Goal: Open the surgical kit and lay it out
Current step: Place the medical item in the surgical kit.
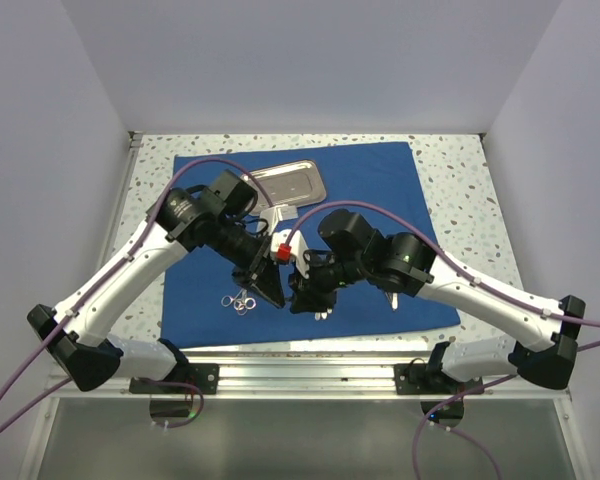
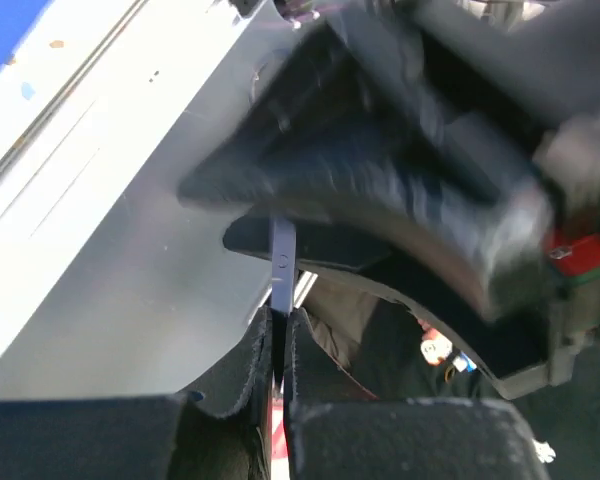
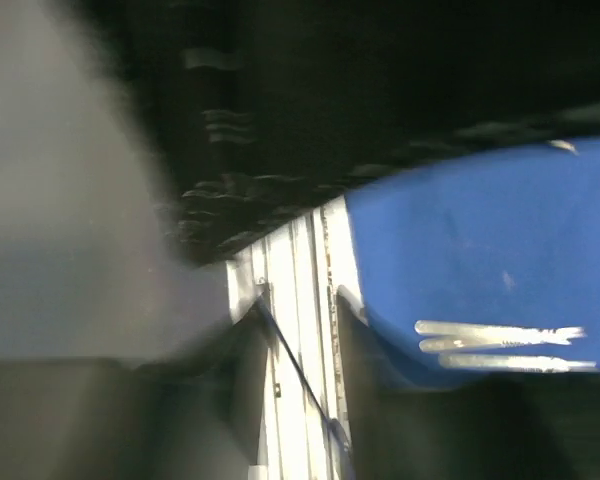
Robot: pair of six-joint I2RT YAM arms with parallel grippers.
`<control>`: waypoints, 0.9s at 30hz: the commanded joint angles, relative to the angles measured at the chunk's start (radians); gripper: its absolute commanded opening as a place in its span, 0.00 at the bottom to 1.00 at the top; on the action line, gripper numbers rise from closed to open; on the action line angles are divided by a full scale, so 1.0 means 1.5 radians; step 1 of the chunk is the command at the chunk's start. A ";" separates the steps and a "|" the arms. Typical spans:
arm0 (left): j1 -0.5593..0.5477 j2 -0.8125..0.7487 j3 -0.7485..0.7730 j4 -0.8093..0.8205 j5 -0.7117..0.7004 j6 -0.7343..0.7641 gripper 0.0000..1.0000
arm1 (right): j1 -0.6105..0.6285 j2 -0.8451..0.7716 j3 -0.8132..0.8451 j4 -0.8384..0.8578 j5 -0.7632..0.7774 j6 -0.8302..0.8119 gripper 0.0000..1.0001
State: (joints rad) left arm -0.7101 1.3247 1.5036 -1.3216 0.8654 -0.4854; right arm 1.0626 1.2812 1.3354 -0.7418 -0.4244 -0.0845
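The royal-blue cloth point(image 1: 380, 190) lies spread flat on the table, and the shiny steel tray point(image 1: 290, 182) rests on its far part. Ring-handled instruments point(image 1: 240, 300) lie near the cloth's front left. My left gripper point(image 1: 273, 297) point(image 2: 278, 320) hangs over the front of the cloth, shut on a thin steel instrument point(image 2: 282, 255) that sticks up from its pads. My right gripper point(image 1: 302, 300) point(image 3: 300, 310) faces it closely, jaws apart, with a thin dark rod point(image 3: 298, 375) slanting across the gap. Silver tweezers point(image 3: 500, 345) lie on the cloth point(image 3: 480, 240) beside the right finger.
A speckled tabletop point(image 1: 460, 180) borders the cloth on the right and behind. An aluminium rail point(image 1: 310, 375) point(image 3: 300, 260) runs along the near edge under both grippers. White walls close in the sides and back. The two wrists crowd each other at centre front.
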 commanded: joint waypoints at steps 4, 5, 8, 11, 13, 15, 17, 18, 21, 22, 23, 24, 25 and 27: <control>-0.002 0.000 0.024 0.004 0.019 -0.001 0.00 | 0.007 -0.018 -0.001 0.044 0.026 0.018 0.00; -0.003 0.003 0.026 0.004 0.013 -0.001 0.00 | 0.007 -0.021 0.000 0.043 0.028 0.020 0.00; -0.002 0.014 0.037 0.003 -0.019 -0.003 0.00 | 0.007 -0.032 -0.004 0.043 0.035 0.020 0.00; -0.001 0.035 0.065 0.002 -0.105 -0.014 0.14 | 0.007 -0.041 -0.006 0.046 0.077 0.031 0.00; -0.002 0.050 0.088 0.004 -0.223 -0.021 0.37 | 0.007 -0.044 -0.013 0.051 0.132 0.040 0.00; 0.001 0.083 0.146 0.004 -0.338 -0.037 0.55 | 0.008 -0.040 -0.020 0.053 0.170 0.051 0.00; 0.016 0.126 0.207 0.004 -0.495 -0.052 0.67 | 0.007 -0.032 -0.025 0.059 0.204 0.090 0.00; 0.023 0.156 0.228 0.004 -0.602 -0.059 0.80 | 0.006 -0.030 -0.029 0.066 0.238 0.106 0.00; 0.068 0.180 0.278 0.019 -0.699 -0.094 0.83 | 0.003 -0.004 -0.035 0.092 0.239 0.174 0.00; 0.083 0.188 0.289 0.019 -0.760 -0.107 0.84 | 0.003 0.007 -0.033 0.097 0.240 0.194 0.00; 0.118 0.187 0.308 0.021 -0.779 -0.125 0.84 | 0.002 0.019 -0.030 0.110 0.236 0.242 0.00; 0.136 0.184 0.316 0.036 -0.791 -0.131 0.84 | 0.001 0.050 -0.027 0.120 0.232 0.271 0.00; 0.148 0.175 0.328 0.035 -0.836 -0.147 0.84 | -0.005 0.065 -0.025 0.132 0.229 0.302 0.00; 0.164 0.166 0.365 0.050 -0.876 -0.163 0.86 | -0.018 0.130 -0.017 0.183 0.160 0.396 0.00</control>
State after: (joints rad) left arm -0.4969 1.6249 1.9430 -1.2991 -0.2005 -0.6483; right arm 1.0576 1.3693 1.2869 -0.5980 -0.1165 0.2783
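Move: The medical item is held in the left fingers, its middle about 3 cm to their right and 2 cm ahead, level with the hand; from the half-closed right fingers it lies about 1 cm to the left, level in depth and height. On the cloth roughly 25 cm below, the scissors lie about 14 cm ahead and 14 cm left of the right hand, and the tweezers 13 cm ahead and 6 cm right of it. Right hand pinches the medical item; left lets go, sweeping 25 cm forward-left; right carries the item 5 cm forward. ##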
